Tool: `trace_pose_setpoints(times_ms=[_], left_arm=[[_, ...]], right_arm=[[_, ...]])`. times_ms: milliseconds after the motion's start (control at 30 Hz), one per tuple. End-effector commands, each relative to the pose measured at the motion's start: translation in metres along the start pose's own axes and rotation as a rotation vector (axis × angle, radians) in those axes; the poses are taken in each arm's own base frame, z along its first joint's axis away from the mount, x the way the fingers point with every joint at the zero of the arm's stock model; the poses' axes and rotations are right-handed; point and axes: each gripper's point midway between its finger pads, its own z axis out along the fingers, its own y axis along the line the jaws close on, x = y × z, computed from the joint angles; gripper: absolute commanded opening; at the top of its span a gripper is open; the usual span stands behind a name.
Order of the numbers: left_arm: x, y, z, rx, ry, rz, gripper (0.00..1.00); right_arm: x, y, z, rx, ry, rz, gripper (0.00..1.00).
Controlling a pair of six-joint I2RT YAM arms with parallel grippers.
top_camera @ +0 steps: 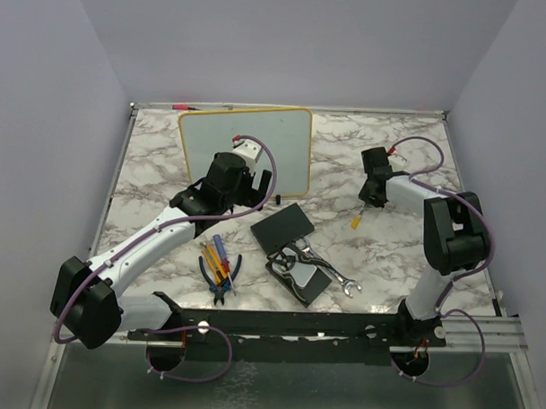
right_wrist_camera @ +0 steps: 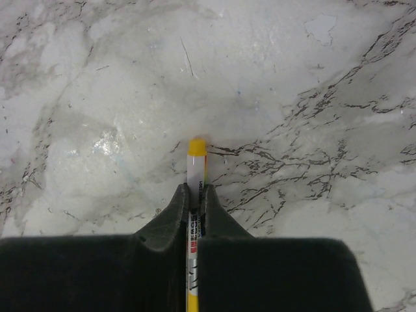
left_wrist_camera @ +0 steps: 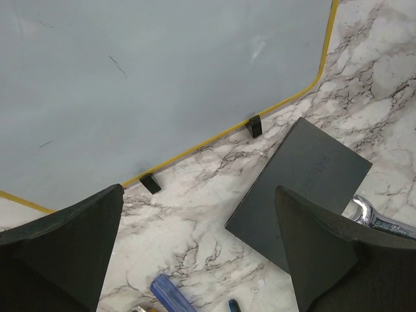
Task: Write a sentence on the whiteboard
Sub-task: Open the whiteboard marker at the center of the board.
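Observation:
The whiteboard (top_camera: 288,147), glossy white with a thin yellow frame and small black feet, stands upright at the back of the marble table. In the left wrist view the whiteboard (left_wrist_camera: 162,78) carries only faint scratches; no sentence is in view on it. My left gripper (top_camera: 258,182) hovers just in front of its lower edge, and the left gripper (left_wrist_camera: 198,195) is open with nothing between its fingers. Off to the right, my right gripper (top_camera: 367,201) is shut on a yellow marker (top_camera: 355,219). The marker (right_wrist_camera: 197,156) lies flat on bare marble between the right gripper's fingers.
A flat black pad (top_camera: 282,227) lies in front of the board, also seen as the black pad (left_wrist_camera: 305,182). A second dark pad (top_camera: 299,275) holds pliers, with a wrench (top_camera: 336,277) beside it. Screwdrivers and cutters (top_camera: 217,267) lie near the left arm. A red pen (top_camera: 182,106) lies behind the board.

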Motion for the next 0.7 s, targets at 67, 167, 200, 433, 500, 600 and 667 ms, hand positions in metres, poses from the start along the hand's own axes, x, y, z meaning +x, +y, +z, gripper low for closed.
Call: trace_pose_setpoints(times_ms=[67,167,200,433,500,600,667], left_arm=[[0.001,-0.012,0.001,0.064,-0.012,-0.002,0.99],[-0.005,-0.025,-0.003,0.14,-0.04,-0.014,0.98],[-0.008,-0.033,-0.006,0.183,-0.054,-0.019,0.98],[-0.026,-0.106,-0.031,0.599,-0.137,-0.085,0.95],[-0.029,-0.127,-0.042,0.722,-0.152,-0.1,0.95],[-0.032,-0.155,-0.061,0.89,-0.181,-0.12,0.95],[-0.031,-0.17,-0.072,0.987,-0.179,-0.153,0.95]], right_arm=[[0.036,-0.009,-0.01,-0.019,0.124,-0.007,0.01],[0.012,0.002,-0.038,-0.099,0.054,0.03,0.01],[0.004,0.006,-0.049,-0.136,0.028,0.04,0.01],[-0.03,0.039,-0.135,-0.432,-0.091,0.102,0.01],[-0.029,0.051,-0.161,-0.526,-0.112,0.117,0.01],[-0.026,0.077,-0.207,-0.73,-0.157,0.136,0.01],[-0.019,0.092,-0.236,-0.853,-0.176,0.146,0.01]])
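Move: The marker is already pinched in my right fingertips at table height, its middle some 2 cm back and 1 cm left of them, yellow cap end towards my base. From my left hand it lies about 27 cm right, level ahead, and 17 cm down. The black box is roughly 7 cm right of my left hand and 2 cm back; the whiteboard's middle is 17 cm ahead of that hand and 5 cm left. I keep the marker pinched in my right fingers and lift it about 18 cm, first easing back a little, then climbing fast and drifting left, tipping and rolling the hand up. My wide-open left hand swings some 10 cm right and about 6 cm back over the black box towards the marker, turning clockwise and rolling its left side down. ##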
